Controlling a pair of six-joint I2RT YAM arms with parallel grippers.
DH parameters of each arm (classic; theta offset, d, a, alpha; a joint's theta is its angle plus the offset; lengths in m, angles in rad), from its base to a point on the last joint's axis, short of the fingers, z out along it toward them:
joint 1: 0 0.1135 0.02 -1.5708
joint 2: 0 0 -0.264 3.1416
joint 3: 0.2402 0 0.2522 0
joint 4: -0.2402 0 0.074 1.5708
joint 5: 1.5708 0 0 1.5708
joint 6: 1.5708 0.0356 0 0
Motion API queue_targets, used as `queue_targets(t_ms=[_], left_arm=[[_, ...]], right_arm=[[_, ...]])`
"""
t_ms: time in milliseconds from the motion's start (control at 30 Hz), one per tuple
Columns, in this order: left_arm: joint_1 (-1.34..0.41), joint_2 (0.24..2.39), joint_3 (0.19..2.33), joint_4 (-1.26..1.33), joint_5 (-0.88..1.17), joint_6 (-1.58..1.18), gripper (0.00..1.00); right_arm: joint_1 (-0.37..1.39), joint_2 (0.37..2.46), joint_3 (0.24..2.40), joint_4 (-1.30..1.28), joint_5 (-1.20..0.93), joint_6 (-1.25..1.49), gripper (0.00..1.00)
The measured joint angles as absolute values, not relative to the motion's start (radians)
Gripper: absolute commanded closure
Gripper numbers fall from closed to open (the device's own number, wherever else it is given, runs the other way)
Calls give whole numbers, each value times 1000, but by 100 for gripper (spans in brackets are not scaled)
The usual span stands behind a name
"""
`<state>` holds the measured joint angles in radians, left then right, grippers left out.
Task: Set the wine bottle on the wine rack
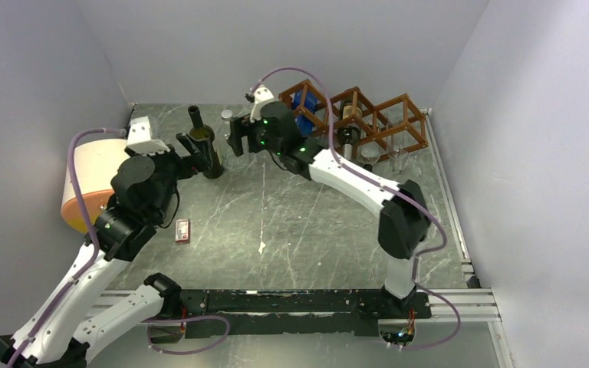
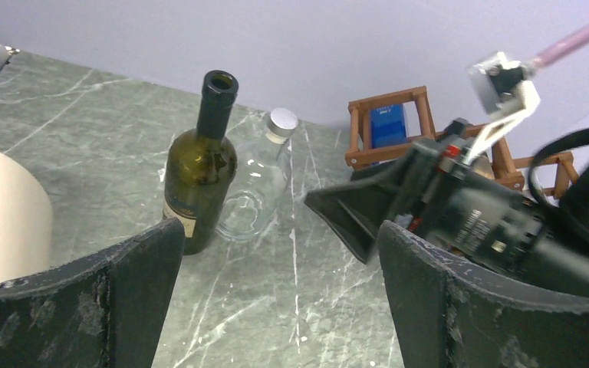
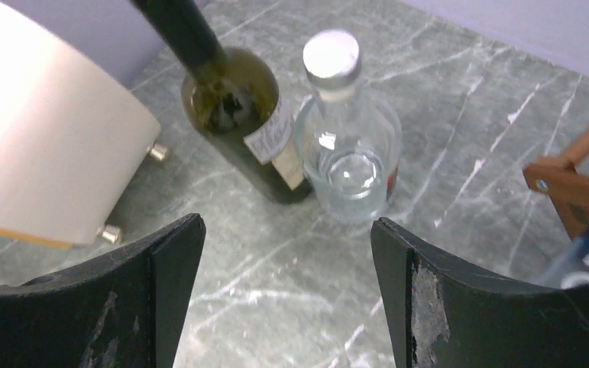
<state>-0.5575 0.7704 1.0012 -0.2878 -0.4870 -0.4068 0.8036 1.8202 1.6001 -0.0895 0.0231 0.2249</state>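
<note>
The dark green wine bottle [image 1: 205,147] stands upright and uncorked at the back left of the table. It also shows in the left wrist view [image 2: 199,176] and the right wrist view [image 3: 238,115]. My left gripper [image 1: 193,153] is open just left of it, holding nothing [image 2: 280,230]. My right gripper [image 1: 235,140] is open and empty just right of it [image 3: 287,226], above the table. The reddish-brown wine rack [image 1: 387,115] stands at the back right, and parts of it show in both wrist views [image 2: 387,96] [image 3: 575,188].
A clear glass bottle with a silver cap [image 3: 349,146] stands touching the wine bottle's right side [image 2: 261,184]. A cream and orange drum [image 1: 92,180] lies at the left wall. A small red card [image 1: 182,230] lies on the table. The rack holds a blue item [image 1: 304,107] and a bottle [image 1: 349,126].
</note>
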Motion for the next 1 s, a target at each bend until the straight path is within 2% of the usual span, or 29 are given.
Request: queue_targets(t_ms=[167, 267, 533, 667, 733, 800, 833, 900, 1000], left_arm=[[-558, 712, 1001, -316, -513, -407, 1], [-557, 685, 1001, -323, -515, -408, 1], [-557, 696, 1001, -339, -502, -434, 2], [-557, 705, 1001, -343, -475, -462, 3], [-557, 706, 1001, -343, -463, -471, 2], [-557, 707, 1001, -344, -455, -480, 2], [-557, 707, 1001, -345, -451, -484, 2], [-557, 711, 1001, -348, -446, -489, 2], [-557, 713, 1001, -350, -440, -497, 3]], right_arm=[[825, 1998, 1789, -79, 94, 228, 21], [825, 2091, 1885, -89, 130, 219, 32], [832, 2278, 2119, -144, 195, 134, 40], [833, 2351, 2214, -148, 219, 101, 47], [833, 2372, 2237, -148, 230, 88, 60], [833, 2386, 2245, -147, 243, 76, 82], [833, 2387, 2245, -144, 249, 69, 87], [833, 2387, 2242, -143, 255, 65, 95], [839, 2350, 2163, -87, 264, 55, 100]])
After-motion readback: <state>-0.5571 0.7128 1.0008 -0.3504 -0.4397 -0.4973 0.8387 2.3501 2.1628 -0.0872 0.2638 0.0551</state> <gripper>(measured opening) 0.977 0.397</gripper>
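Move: The clear bottle with the silver cap stands about 10 cm ahead of the right hand and 7 cm to its left, its middle some 16 cm below. The dark wine bottle is close beside it, roughly 8 cm farther left and 3 cm nearer. The wine rack's middle lies about 12 cm ahead of this hand, 29 cm right and 18 cm lower. From the left hand the clear bottle is around 20 cm ahead, 5 cm right and 25 cm below. The clear bottle's cap is what the right hand comes down to: it sweeps left and forward, then mostly forward, about 10 cm out in all and 7 cm left, sinking some 5 cm and turning about 10 degrees clockwise beside the dark wine bottle. The fingers close from wide open and pinch the cap from both sides. ##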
